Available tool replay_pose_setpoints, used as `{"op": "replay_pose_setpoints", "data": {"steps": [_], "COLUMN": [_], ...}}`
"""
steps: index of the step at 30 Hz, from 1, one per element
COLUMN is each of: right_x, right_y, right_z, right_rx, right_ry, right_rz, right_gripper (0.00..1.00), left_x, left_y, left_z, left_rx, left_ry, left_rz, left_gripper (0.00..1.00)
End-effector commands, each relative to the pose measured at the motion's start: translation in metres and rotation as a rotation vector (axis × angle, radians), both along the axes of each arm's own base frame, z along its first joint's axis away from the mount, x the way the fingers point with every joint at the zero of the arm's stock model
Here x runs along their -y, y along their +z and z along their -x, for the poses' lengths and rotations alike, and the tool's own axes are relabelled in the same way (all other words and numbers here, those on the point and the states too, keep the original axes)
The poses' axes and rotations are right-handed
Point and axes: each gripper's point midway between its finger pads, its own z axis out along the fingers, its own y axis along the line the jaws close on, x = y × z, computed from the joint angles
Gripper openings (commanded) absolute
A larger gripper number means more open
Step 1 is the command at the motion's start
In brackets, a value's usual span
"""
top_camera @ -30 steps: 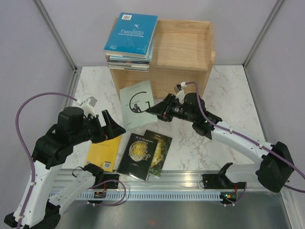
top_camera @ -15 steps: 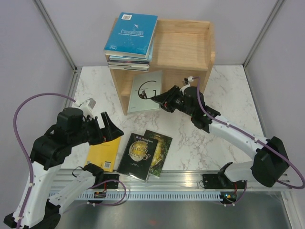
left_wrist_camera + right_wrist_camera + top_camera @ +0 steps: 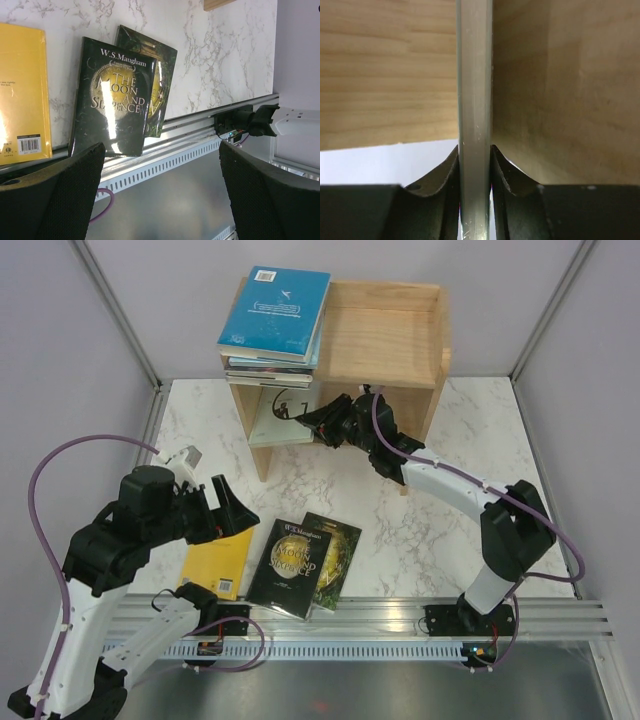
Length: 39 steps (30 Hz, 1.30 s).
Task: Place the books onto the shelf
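Observation:
My right gripper (image 3: 310, 421) is shut on a pale grey-green book (image 3: 270, 423), gripping its near edge. The book's far part is inside the lower tier of the wooden shelf (image 3: 392, 342). In the right wrist view the book's edge (image 3: 475, 95) runs straight up between the fingers (image 3: 445, 175), with the shelf's wood (image 3: 555, 100) behind. A stack of books, a teal one (image 3: 275, 310) on top, lies on the shelf's upper tier at the left. My left gripper (image 3: 226, 503) hangs open over the yellow book (image 3: 218, 562). A black book (image 3: 114, 97) and a green illustrated one (image 3: 161, 75) lie beside it.
The black book (image 3: 289, 566) partly overlaps the green illustrated book (image 3: 335, 558) near the table's front rail (image 3: 380, 612). Grey walls close in the marble table on both sides. The right arm stretches across the middle towards the shelf.
The right arm has carried the pale grey-green book away from the table's middle and up to the shelf, and its far part now sits in the lower tier. The left arm has hardly moved.

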Motion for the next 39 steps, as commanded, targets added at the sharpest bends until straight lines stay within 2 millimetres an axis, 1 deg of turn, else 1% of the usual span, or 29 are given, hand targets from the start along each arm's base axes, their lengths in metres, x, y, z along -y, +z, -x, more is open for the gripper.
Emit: {"op": "replay_pose_setpoints", "data": {"steps": [1,2,3,5,6,7,9,10,11,12,13,14,15,16,17,18,22,26,27,28,30,31,32,34,35,36,37,38,39], "right_x": [-0.007,-0.006,-0.006,-0.001,0.004,0.008,0.018,0.023,0.028,0.032,0.037,0.041,0.045,0.050,0.055,0.058,0.069,0.078,0.082,0.086,0.088,0.091,0.085,0.084,0.074,0.074,0.070,0.059,0.059], "right_y": [0.063,0.059,0.057,0.051,0.050,0.049,0.038,0.043,0.035,0.032,0.037,0.029,0.029,0.033,0.022,0.020,0.019,0.022,0.028,0.022,0.021,0.022,0.022,0.010,0.002,-0.020,-0.031,-0.043,-0.069], "right_z": [-0.017,-0.017,-0.017,-0.014,-0.015,-0.011,-0.010,-0.007,-0.004,-0.003,0.000,0.003,0.004,0.006,0.010,0.012,0.026,0.043,0.049,0.054,0.067,0.077,0.089,0.110,0.128,0.142,0.152,0.174,0.188], "right_rx": [0.146,0.137,0.133,0.123,0.122,0.118,0.094,0.097,0.075,0.067,0.072,0.053,0.048,0.052,0.018,0.013,0.004,0.018,0.030,0.017,0.023,0.034,0.044,0.043,0.035,0.000,-0.018,-0.044,-0.090], "right_ry": [-0.001,0.001,0.001,-0.003,-0.012,-0.014,-0.029,-0.034,-0.038,-0.043,-0.049,-0.046,-0.052,-0.064,-0.062,-0.064,-0.059,-0.039,-0.033,-0.023,0.004,0.021,0.054,0.089,0.136,0.166,0.186,0.240,0.265], "right_rz": [-0.126,-0.118,-0.111,-0.086,-0.080,-0.073,-0.039,-0.036,0.002,0.020,0.029,0.071,0.088,0.102,0.144,0.158,0.184,0.204,0.208,0.245,0.273,0.295,0.304,0.330,0.334,0.357,0.360,0.363,0.391], "right_gripper": [0.17,0.23,0.42,0.56,0.66,0.70,0.76,0.79,0.80,0.82,0.82,0.83,0.84,0.86,0.87,0.87,0.88,0.87,0.87,0.87,0.86,0.86,0.86,0.86,0.86,0.86,0.86,0.86,0.86], "left_x": [-0.002,-0.002,-0.002,-0.002,-0.002,-0.001,0.000,0.001,0.003,0.004,0.005,0.007,0.008,0.009,0.010,0.010,0.012,0.010,0.010,0.009,0.008,0.009,0.010,0.015,0.018,0.020,0.023,0.027,0.028], "left_y": [0.000,0.000,0.000,-0.002,-0.002,-0.003,-0.004,-0.005,-0.005,-0.006,-0.006,-0.006,-0.007,-0.007,-0.007,-0.008,-0.009,-0.013,-0.014,-0.018,-0.029,-0.033,-0.048,-0.063,-0.080,-0.089,-0.097,-0.116,-0.126], "left_z": [0.000,0.000,0.000,-0.002,-0.002,-0.003,-0.005,-0.005,-0.007,-0.007,-0.008,-0.009,-0.009,-0.010,-0.011,-0.010,-0.011,-0.012,-0.012,-0.012,-0.012,-0.013,-0.012,-0.011,-0.013,-0.013,-0.012,-0.014,-0.014], "left_rx": [0.024,0.024,0.024,0.019,0.018,0.013,0.012,0.011,0.008,0.004,0.005,0.006,0.002,0.001,-0.001,-0.003,-0.006,-0.010,-0.011,-0.017,-0.038,-0.045,-0.080,-0.114,-0.149,-0.169,-0.189,-0.228,-0.252], "left_ry": [-0.028,-0.028,-0.029,-0.028,-0.028,-0.030,-0.032,-0.033,-0.036,-0.039,-0.039,-0.044,-0.043,-0.045,-0.042,-0.042,-0.039,-0.033,-0.033,-0.030,-0.032,-0.039,-0.045,-0.065,-0.068,-0.071,-0.085,-0.088,-0.093], "left_rz": [-0.023,-0.026,-0.028,-0.034,-0.036,-0.039,-0.036,-0.033,-0.027,-0.022,-0.019,-0.013,-0.008,-0.003,0.002,0.006,0.014,0.002,0.000,-0.010,-0.027,-0.026,-0.038,-0.028,-0.029,-0.027,-0.018,-0.020,-0.024], "left_gripper": [0.97,0.97,0.97,0.97,0.97,0.97,0.97,0.97,0.97,0.97,0.96,0.97,0.96,0.96,0.96,0.96,0.96,0.96,0.96,0.96,0.97,0.97,0.98,0.98,0.97,0.98,0.98,0.98,0.97]}}
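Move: The right hand already holds the grey G book inside the lower shelf's left half; the book's middle lies about 5 cm left, 2 cm ahead and 1 cm below. Its neighbour, the book stack on the upper shelf, is some 5 cm left, 5 cm ahead and 22 cm above. From the left hand, The Moon and Sixpence lies about 6 cm right, 3 cm back and 25 cm below; level with the hand lie the yellow book 10 cm left and green book 12 cm right, as far below. The right hand eases in about 1 cm, opens its fingers wide to let go of the grey G book, slips off to the right by some 7 cm and then draws back out of the shelf, speeding up, to end about 15 cm nearer the base. Meanwhile the left hand, fingers still wide open, sinks some 11 cm towards The Moon and Sixpence, mostly at the end, tipping about 15 degrees downward. ##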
